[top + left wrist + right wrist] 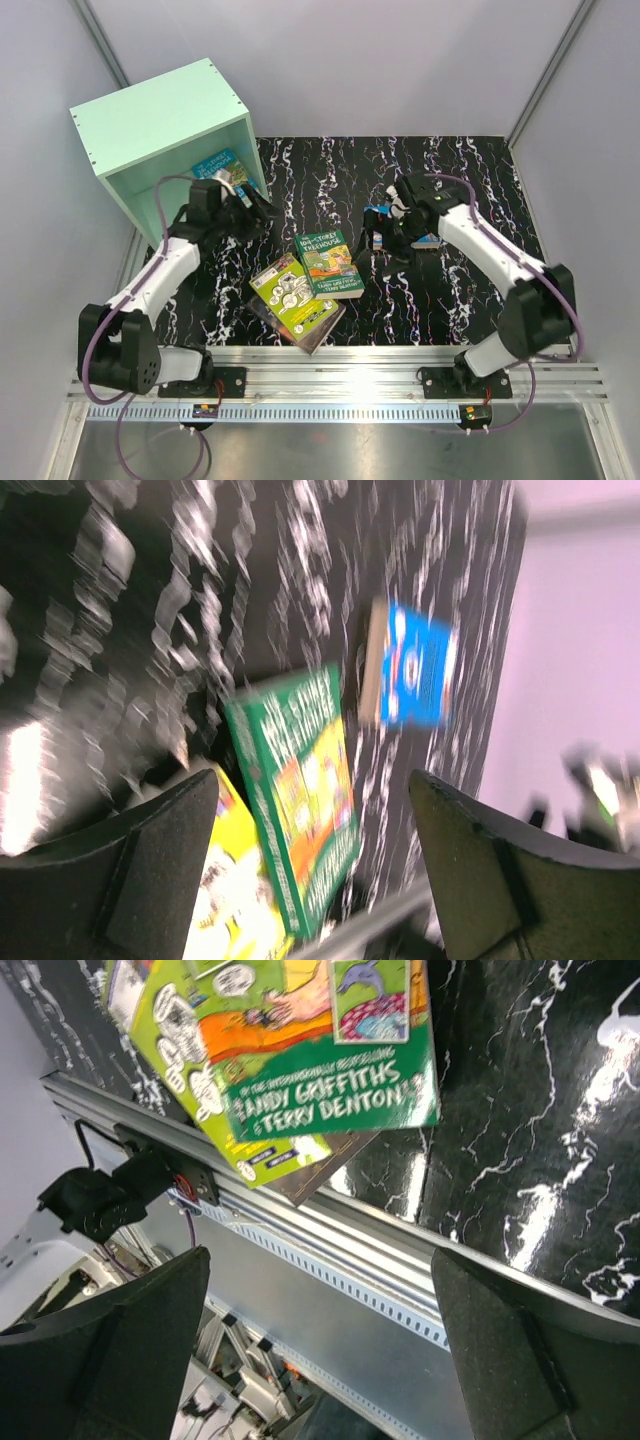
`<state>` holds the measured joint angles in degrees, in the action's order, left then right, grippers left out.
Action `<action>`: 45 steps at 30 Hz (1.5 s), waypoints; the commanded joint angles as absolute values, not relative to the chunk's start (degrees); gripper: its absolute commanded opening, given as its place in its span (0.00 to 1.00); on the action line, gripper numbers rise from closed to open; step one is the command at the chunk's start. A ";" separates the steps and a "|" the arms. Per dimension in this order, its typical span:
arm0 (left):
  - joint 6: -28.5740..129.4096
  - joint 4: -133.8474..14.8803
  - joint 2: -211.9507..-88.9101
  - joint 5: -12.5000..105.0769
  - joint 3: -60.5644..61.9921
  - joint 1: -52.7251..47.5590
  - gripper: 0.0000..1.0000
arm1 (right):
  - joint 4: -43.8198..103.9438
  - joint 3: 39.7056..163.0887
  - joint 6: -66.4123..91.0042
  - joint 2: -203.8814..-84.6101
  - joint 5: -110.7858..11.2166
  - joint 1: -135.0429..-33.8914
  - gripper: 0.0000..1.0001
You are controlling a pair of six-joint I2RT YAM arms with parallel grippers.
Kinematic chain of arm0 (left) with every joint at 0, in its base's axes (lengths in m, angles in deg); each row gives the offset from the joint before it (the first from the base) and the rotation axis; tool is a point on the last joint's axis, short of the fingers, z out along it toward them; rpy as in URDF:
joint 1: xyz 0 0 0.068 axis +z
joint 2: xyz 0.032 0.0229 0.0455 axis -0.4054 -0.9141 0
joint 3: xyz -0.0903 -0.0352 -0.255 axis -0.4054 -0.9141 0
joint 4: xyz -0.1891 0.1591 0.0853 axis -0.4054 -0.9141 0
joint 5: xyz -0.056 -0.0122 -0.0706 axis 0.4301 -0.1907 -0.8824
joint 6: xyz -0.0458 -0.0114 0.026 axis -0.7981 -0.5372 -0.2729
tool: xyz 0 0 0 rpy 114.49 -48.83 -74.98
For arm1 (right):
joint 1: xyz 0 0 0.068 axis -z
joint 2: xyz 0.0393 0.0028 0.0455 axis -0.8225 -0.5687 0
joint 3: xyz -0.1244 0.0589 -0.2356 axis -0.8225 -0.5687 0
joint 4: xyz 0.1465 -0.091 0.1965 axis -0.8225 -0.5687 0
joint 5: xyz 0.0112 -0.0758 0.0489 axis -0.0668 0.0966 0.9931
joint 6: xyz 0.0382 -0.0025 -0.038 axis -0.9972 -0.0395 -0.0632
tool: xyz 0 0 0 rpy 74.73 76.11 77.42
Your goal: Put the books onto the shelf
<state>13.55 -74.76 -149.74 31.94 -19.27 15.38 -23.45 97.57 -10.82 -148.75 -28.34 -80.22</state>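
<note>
The mint-green shelf (pixel 160 110) stands at the back left, its open face toward the table's middle. A blue-green book (pixel 222 163) leans inside it. My left gripper (pixel 256 206) hovers just outside the opening, open and holding nothing (pixel 315 780). Three books lie overlapped at the front middle: the green Treehouse book (pixel 328 262) (pixel 300 810) (pixel 300 1050), a lime-green one (pixel 292 292) (pixel 190 1070) and a dark one (pixel 322 332) underneath. A bright blue book (pixel 374 212) (pixel 415 665) lies mostly hidden under my right gripper (pixel 384 238), which is open and empty (pixel 320 1255).
A metal rail (pixel 340 365) (pixel 350 1250) runs along the near edge of the black marbled table (pixel 470 170). Grey walls close in at both sides and the back. The left wrist view is blurred.
</note>
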 commanded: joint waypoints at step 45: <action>-8.05 -39.87 -165.73 28.62 -32.43 -14.93 0.00 | 2.98 84.91 -15.87 -173.04 -17.96 -78.37 0.20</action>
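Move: Back toward the arms, and off to the right of the left hand, lies the green 104-Storey book: about 9 cm back, 19 cm right and 16 cm below. The yellow-green book partly under it is roughly 17 cm back and 10 cm right of that hand. From the right hand the green book is some 11 cm left, 3 cm forward and 14 cm below; the blue book lies about 13 cm forward and 5 cm right. Swinging away from the shelf, the left hand goes about 15 cm right, 10 cm back and 12 cm down, tipping its fingers downward and turning clockwise some 15 degrees; it eases slightly forward near the end as it closes on the green book's spine. The right hand drops about 14 cm, edging slightly forward, then stays low and closes its wide-open fingers on the opposite edge near the bottom corner. ##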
